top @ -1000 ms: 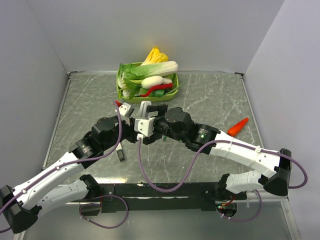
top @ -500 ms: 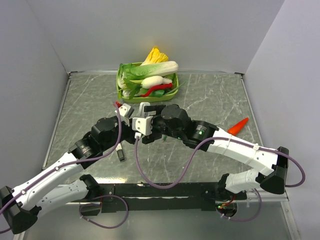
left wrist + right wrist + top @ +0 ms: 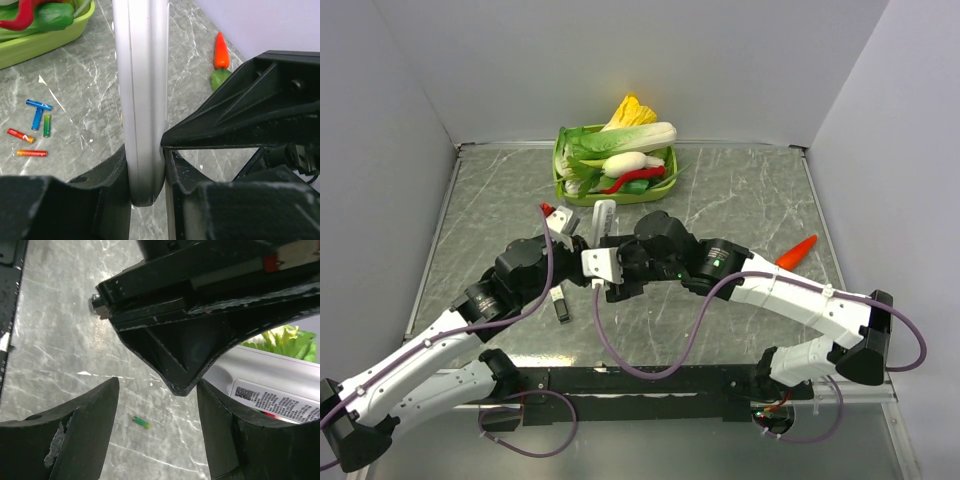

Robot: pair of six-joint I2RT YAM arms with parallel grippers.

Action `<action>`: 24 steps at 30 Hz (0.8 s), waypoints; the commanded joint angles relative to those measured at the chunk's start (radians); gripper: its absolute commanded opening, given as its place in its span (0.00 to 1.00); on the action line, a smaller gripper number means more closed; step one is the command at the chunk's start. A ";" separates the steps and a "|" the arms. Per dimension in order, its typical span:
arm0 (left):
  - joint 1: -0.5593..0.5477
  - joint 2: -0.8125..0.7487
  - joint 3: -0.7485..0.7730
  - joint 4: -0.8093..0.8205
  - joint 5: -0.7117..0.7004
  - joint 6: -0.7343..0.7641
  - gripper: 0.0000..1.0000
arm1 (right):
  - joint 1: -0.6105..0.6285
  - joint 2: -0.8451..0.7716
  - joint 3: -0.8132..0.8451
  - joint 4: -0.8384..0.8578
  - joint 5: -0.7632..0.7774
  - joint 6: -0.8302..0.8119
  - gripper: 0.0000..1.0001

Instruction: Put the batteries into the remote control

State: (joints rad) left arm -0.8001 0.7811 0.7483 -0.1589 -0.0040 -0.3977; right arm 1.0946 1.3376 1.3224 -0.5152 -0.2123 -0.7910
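Observation:
My left gripper point(image 3: 146, 172) is shut on the lower end of a silver remote control point(image 3: 142, 85), which it holds on edge above the table. From above, the remote point(image 3: 604, 216) stands out of the left gripper point(image 3: 582, 228) in the middle of the table. Several batteries point(image 3: 35, 127), blue, green and red, lie loose on the marble to its left. One green battery point(image 3: 141, 422) lies under my right gripper point(image 3: 158, 383). That gripper is open, with the left gripper's black finger between its jaws. The remote's labelled back point(image 3: 272, 392) shows just to its right.
A green tray point(image 3: 563, 185) of vegetables stands at the back. A carrot point(image 3: 796, 252) lies to the right. A small dark object point(image 3: 560, 306) lies on the table by the left arm. Both arms crowd the table's centre point(image 3: 640, 255).
The right arm has swung left toward the left gripper and its jaws have narrowed. The left gripper has barely moved, with the remote still in it.

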 commanded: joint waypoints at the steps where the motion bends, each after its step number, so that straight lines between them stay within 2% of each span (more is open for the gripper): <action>1: -0.013 -0.005 0.003 0.079 -0.051 -0.053 0.01 | -0.008 -0.050 -0.034 0.069 -0.016 0.096 0.72; 3: -0.013 -0.009 -0.024 0.091 -0.074 -0.078 0.01 | -0.025 -0.109 -0.077 0.173 0.025 0.162 0.74; 6: -0.013 -0.026 -0.075 0.143 -0.082 -0.115 0.01 | -0.070 -0.182 -0.144 0.332 0.091 0.347 0.77; 8: -0.013 -0.037 -0.107 0.200 -0.067 -0.136 0.01 | -0.102 -0.210 -0.190 0.438 0.132 0.530 0.83; 10: -0.011 -0.040 -0.125 0.235 -0.030 -0.144 0.01 | -0.120 -0.229 -0.207 0.478 0.197 0.724 0.93; 13: -0.013 -0.034 -0.153 0.308 -0.005 -0.165 0.01 | -0.131 -0.224 -0.213 0.511 0.255 0.924 0.99; 15: -0.013 -0.028 -0.167 0.352 0.016 -0.182 0.01 | -0.131 -0.213 -0.223 0.558 0.289 1.042 0.99; 18: -0.013 -0.011 -0.179 0.403 0.036 -0.201 0.01 | -0.131 -0.163 -0.198 0.523 0.333 1.142 0.99; 24: -0.013 0.018 -0.191 0.456 0.062 -0.236 0.01 | -0.127 -0.089 -0.164 0.495 0.337 1.205 0.99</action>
State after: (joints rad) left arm -0.8085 0.7895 0.5617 0.1768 0.0216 -0.5911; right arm 0.9642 1.2163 1.1183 -0.0284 0.0917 0.2920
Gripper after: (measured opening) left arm 0.300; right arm 0.993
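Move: The left hand already holds the white remote near its lower end, so the remote's middle is about 5 cm above that hand and 2 cm ahead. From the right hand the remote's middle is roughly 5 cm ahead, 1 cm left and 4 cm up. On the table some 24 cm below the right hand, the battery cluster lies about 11 cm ahead and level sideways; the lone green battery is some 4 cm ahead and 9 cm right. Forward and up, the right hand comes free of the remote's lower part and swings about 6 cm forward, first rising some 8 cm and then sinking a little, while it spreads its fingers fully and turns hard clockwise with a roll until they point forward-left, nearly level. The left hand keeps its pinch, dips, shifts 2 cm right and tips its fingertips up. ##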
